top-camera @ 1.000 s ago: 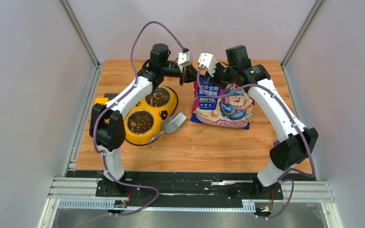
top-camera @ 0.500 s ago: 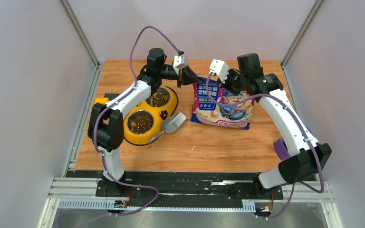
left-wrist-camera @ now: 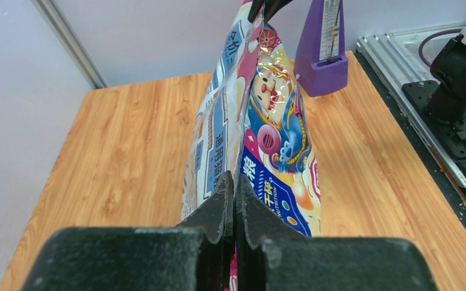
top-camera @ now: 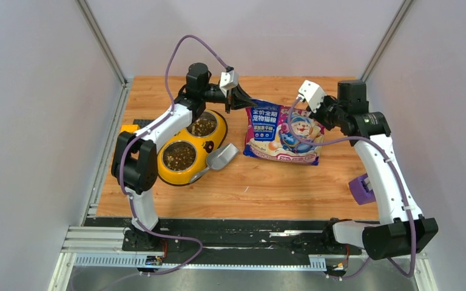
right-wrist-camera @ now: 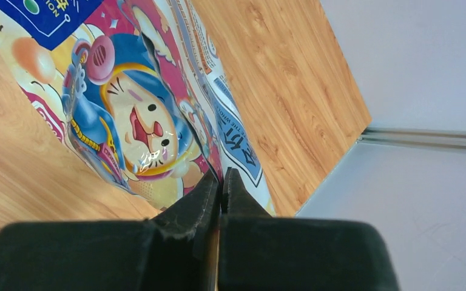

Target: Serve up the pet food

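Note:
The pink-and-blue pet food bag lies on the wooden table with its top edge raised toward the back. My left gripper is shut on the bag's top left corner. My right gripper is shut on the top right corner. In the left wrist view the gripper pinches the bag edge, which runs taut to the other arm's fingertips. In the right wrist view the gripper clamps the bag next to the cartoon face. Brown kibble fills both steel bowls.
The yellow double-bowl feeder sits left of the bag, with a grey scoop lying against its right side. A purple metronome is by the table's right edge. Grey walls close in the table on three sides.
My right gripper has swung right and slightly forward with its corner of the bag. The left gripper stayed almost still, so the bag's top edge is stretched out wide between them.

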Available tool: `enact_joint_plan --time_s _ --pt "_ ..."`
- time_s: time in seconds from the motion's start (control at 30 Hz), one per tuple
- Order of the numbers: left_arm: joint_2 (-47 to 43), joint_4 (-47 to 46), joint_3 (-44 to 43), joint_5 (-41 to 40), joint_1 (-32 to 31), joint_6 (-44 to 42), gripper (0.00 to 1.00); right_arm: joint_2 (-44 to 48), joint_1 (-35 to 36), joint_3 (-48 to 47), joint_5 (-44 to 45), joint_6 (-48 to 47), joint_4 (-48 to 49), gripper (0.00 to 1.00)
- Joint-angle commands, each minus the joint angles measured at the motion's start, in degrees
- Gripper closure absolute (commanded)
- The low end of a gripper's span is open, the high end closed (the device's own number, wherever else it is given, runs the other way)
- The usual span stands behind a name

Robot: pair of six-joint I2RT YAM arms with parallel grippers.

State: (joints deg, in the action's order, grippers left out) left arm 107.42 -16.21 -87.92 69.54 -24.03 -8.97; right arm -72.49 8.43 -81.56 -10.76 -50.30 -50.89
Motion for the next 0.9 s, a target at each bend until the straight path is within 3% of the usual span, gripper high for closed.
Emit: enact_joint_plan --time_s 0.0,0.27,0.6,0.67,0.7,0.73,0.77,0.83,0.87 --pt "-3.2 0.6 1.1 -3.0 7.8 0.5 1.00 4.0 -7.5 3.4 15.9 -2.6 -5.4 1.00" --pt "-3.2 1.2 1.1 -3.0 7.9 0.3 1.00 6.8 -14.7 5.2 17.7 -5.4 -1.0 1.00" --pt "-3.1 -0.2 0.7 -1.5 8.0 1.7 1.00 7.6 -18.7 4.9 17.8 -6.0 6.1 1.00" --pt "-3.0 -4.9 1.2 -0.8 8.0 5.1 0.74 7.3 -18.5 3.4 14.7 -3.9 5.7 1.00" --pt "-3.1 -7.3 2.1 -0.7 8.0 8.9 0.57 7.2 -18.5 2.6 12.8 -2.8 5.7 1.00" --pt "-3.2 -13.4 2.8 -0.7 7.9 11.1 0.50 6.9 -18.4 1.9 10.8 -1.8 5.7 0.98" --pt "-3.3 -16.6 3.9 -1.3 7.9 15.1 0.22 6.8 -18.2 1.4 8.8 -0.8 5.7 0.90" --pt "-3.5 -22.3 4.2 -2.3 7.9 19.1 0.03 6.4 -17.9 0.1 6.4 1.5 6.2 0.68" --pt "-3.7 -23.1 4.0 -2.6 7.9 19.8 0.02 6.2 -17.9 -0.7 5.4 3.1 6.8 0.60"
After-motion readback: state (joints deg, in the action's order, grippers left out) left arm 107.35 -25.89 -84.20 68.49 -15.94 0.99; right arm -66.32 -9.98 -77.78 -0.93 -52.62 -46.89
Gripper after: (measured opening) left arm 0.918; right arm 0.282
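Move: Both hands already pinch the top edge of the upright food bag, the left at its left corner and the right near its right end. The bag's middle is about 10 cm right, 5 back and 13 below the left hand; from the right hand it is some 14 cm left, 2 back and 12 below. From the left hand, the scoop is roughly 13 cm left and 11 back, the yellow feeder 24 left and 6 back, both some 25 lower. The shut right fingers carry on to the right along the bag's top edge, slowly and then fast, coming off its right end after about 14 cm in all while the wrist swings some 25 degrees clockwise and the fingers only start to part at the end. The left hand keeps its pinch on the left corner without moving until late, then opens wide and lets go, backing off about 5 cm to the left and nearly as far forward. ##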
